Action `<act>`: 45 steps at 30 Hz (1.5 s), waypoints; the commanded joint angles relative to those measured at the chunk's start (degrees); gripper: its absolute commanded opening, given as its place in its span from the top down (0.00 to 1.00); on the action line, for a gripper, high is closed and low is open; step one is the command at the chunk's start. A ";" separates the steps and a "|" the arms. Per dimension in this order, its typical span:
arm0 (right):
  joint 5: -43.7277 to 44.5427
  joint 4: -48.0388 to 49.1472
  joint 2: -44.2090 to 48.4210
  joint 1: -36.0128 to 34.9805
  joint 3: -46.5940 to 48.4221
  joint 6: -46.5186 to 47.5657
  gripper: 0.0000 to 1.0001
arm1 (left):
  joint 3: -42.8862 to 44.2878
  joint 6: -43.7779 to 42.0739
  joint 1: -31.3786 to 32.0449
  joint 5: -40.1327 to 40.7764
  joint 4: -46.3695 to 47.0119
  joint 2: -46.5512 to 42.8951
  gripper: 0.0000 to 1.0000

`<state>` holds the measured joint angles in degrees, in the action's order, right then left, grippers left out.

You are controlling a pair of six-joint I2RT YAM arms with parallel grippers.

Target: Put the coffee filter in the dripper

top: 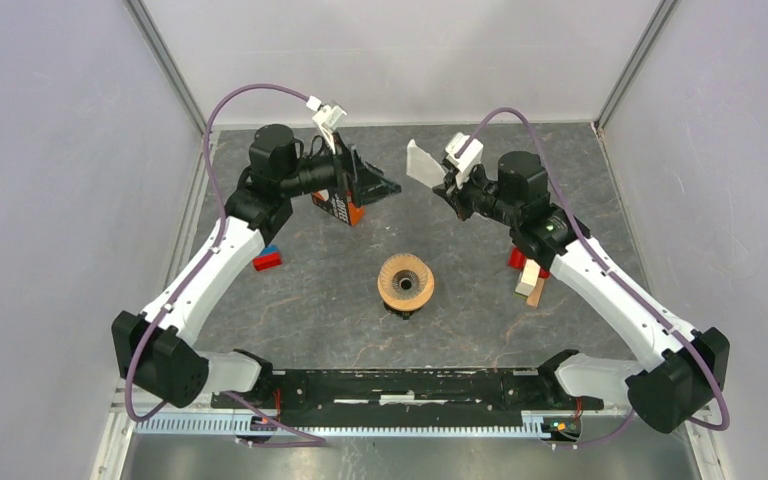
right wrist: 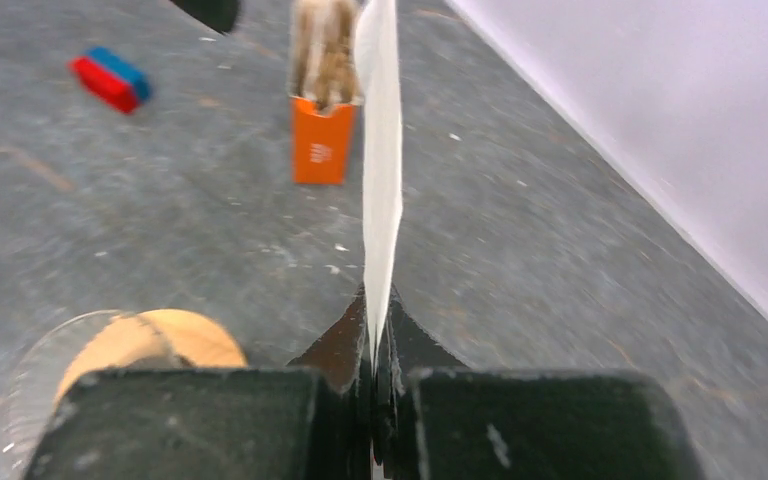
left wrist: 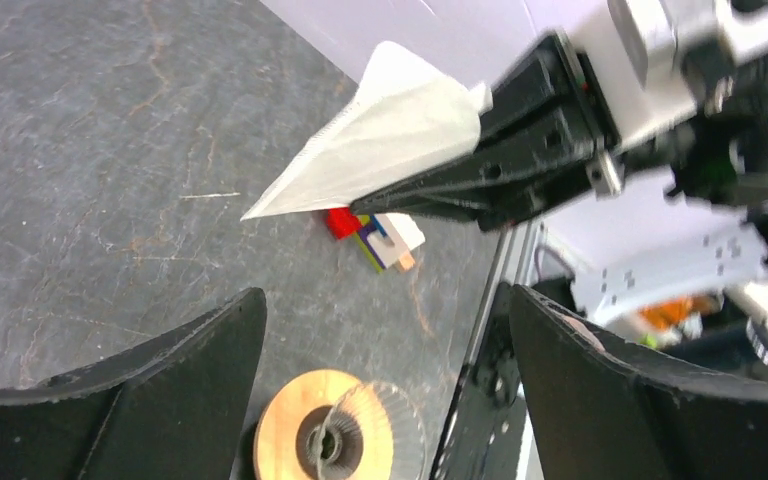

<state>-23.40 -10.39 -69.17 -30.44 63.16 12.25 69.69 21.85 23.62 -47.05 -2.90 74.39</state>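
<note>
The dripper, a clear ribbed glass cone in a tan wooden ring, stands in the middle of the dark table. It also shows in the left wrist view and the right wrist view. My right gripper is shut on the white folded coffee filter, held in the air behind and to the right of the dripper. The filter shows edge-on in the right wrist view, pinched in my right gripper. My left gripper is open and empty, facing the filter from the left.
An orange box stands under my left gripper and shows in the right wrist view. A red and blue brick lies to the left. Coloured blocks lie under my right arm. White walls stand at the back and sides.
</note>
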 commanded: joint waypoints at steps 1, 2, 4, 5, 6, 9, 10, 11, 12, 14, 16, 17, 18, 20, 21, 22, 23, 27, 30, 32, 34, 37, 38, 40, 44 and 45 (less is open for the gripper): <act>22.52 0.53 -1.19 -2.50 1.90 -1.39 1.00 | 5.20 15.92 0.66 10.16 1.11 2.96 0.04; 24.67 0.86 -1.62 -3.17 1.80 -1.44 1.00 | 6.62 18.18 0.93 11.50 -0.27 3.75 0.04; 28.85 1.21 -2.59 -4.63 1.96 -1.60 1.00 | 9.21 21.15 1.87 13.06 -1.73 5.66 0.04; 30.10 1.34 -3.20 -5.28 2.10 -1.76 1.00 | 10.97 21.77 2.40 15.25 -4.02 6.58 0.04; 31.14 1.34 -3.64 -5.78 2.39 -2.00 1.00 | 12.85 22.22 2.70 16.64 -6.11 7.75 0.05; 33.35 0.89 -5.41 -6.94 3.52 -2.19 1.00 | 16.17 25.07 2.88 18.08 -7.64 10.48 0.09; 33.82 0.59 -5.98 -7.16 4.01 -2.39 1.00 | 17.10 25.69 3.16 17.98 -7.76 11.28 0.11; 33.77 0.46 -6.34 -7.28 4.28 -2.62 1.00 | 17.75 25.86 3.44 18.52 -8.34 11.66 0.12; 33.33 0.38 -6.60 -7.35 4.49 -2.76 1.00 | 18.16 25.81 3.77 19.27 -9.33 11.91 0.13; 32.92 0.33 -6.89 -7.51 4.63 -3.00 1.00 | 18.38 25.62 4.07 20.62 -10.72 12.09 0.15; 32.58 0.37 -7.09 -7.61 4.70 -3.07 1.00 | 18.20 25.79 4.15 20.97 -10.84 12.40 0.18; 32.43 0.35 -7.22 -7.60 4.78 -3.19 1.00 | 18.13 25.92 4.24 20.99 -10.74 12.56 0.19; 32.37 0.28 -7.38 -7.67 4.87 -3.35 1.00 | 17.90 26.17 4.24 21.10 -10.72 12.69 0.21; 31.94 0.32 -7.43 -7.63 4.88 -3.67 1.00 | 17.18 27.54 4.24 20.60 -9.73 13.08 0.24; 31.58 0.37 -7.46 -7.66 4.81 -3.84 1.00 | 17.03 28.40 4.24 20.12 -9.05 13.38 0.26; 31.23 0.61 -7.37 -7.72 4.69 -3.98 1.00 | 16.97 29.19 4.24 19.76 -8.40 13.84 0.26; 31.00 0.64 -7.40 -7.72 4.48 -4.15 1.00 | 17.26 29.58 4.31 19.44 -7.82 14.15 0.26; 30.73 0.66 -8.00 -7.79 4.36 -4.43 1.00 | 18.54 30.62 4.59 18.91 -7.38 15.29 0.27; 29.96 0.64 -8.33 -7.80 4.73 -4.70 1.00 | 19.07 31.36 4.79 18.83 -7.30 16.19 0.27; 29.95 0.38 -8.60 -7.88 5.05 -4.69 1.00 | 19.09 32.04 4.85 18.53 -6.91 16.79 0.28; 29.99 0.36 -8.79 -7.97 5.05 -4.60 1.00 | 18.84 33.00 5.01 18.23 -6.27 17.14 0.29; 30.20 0.37 -9.11 -8.06 5.20 -4.56 1.00 | 19.09 33.81 5.35 17.98 -5.98 17.78 0.31; 30.24 0.37 -9.16 -8.14 5.16 -4.52 1.00 | 19.23 33.95 5.46 17.88 -6.02 18.00 0.32; 30.34 0.37 -9.26 -8.25 5.14 -4.52 1.00 | 19.34 34.26 5.74 17.83 -5.98 18.29 0.37; 30.39 0.37 -9.27 -8.40 5.23 -4.43 1.00 | 18.89 34.71 5.76 17.46 -5.30 18.89 0.50; 30.60 0.35 -9.27 -8.45 5.23 -4.35 1.00 | 18.55 35.17 5.75 17.17 -4.83 18.97 0.53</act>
<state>7.35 -11.70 -78.50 -38.48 65.56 8.56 86.41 54.46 29.04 -27.81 -11.33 93.01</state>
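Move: The filter, already pinched in the right fingers, has its middle about 8 cm to the right of the open left hand and 3 cm ahead, roughly level with it; from the right hand it sits about 3 cm ahead and 4 cm left. From the left hand, the dripper stands some 10 cm back, 3 cm right and 23 cm lower; the filter box is about 6 cm ahead, 9 cm left and 27 cm down. Forward about 8 cm and some 5 cm to the right, the left hand reaches for the filter's free end, rising slightly, then sinking, while it rolls roughly 35 degrees and its wide fingers start to close around that end. The right keeps its pinch, going forward and down about 5 cm and swinging clockwise, fingers dipping. ##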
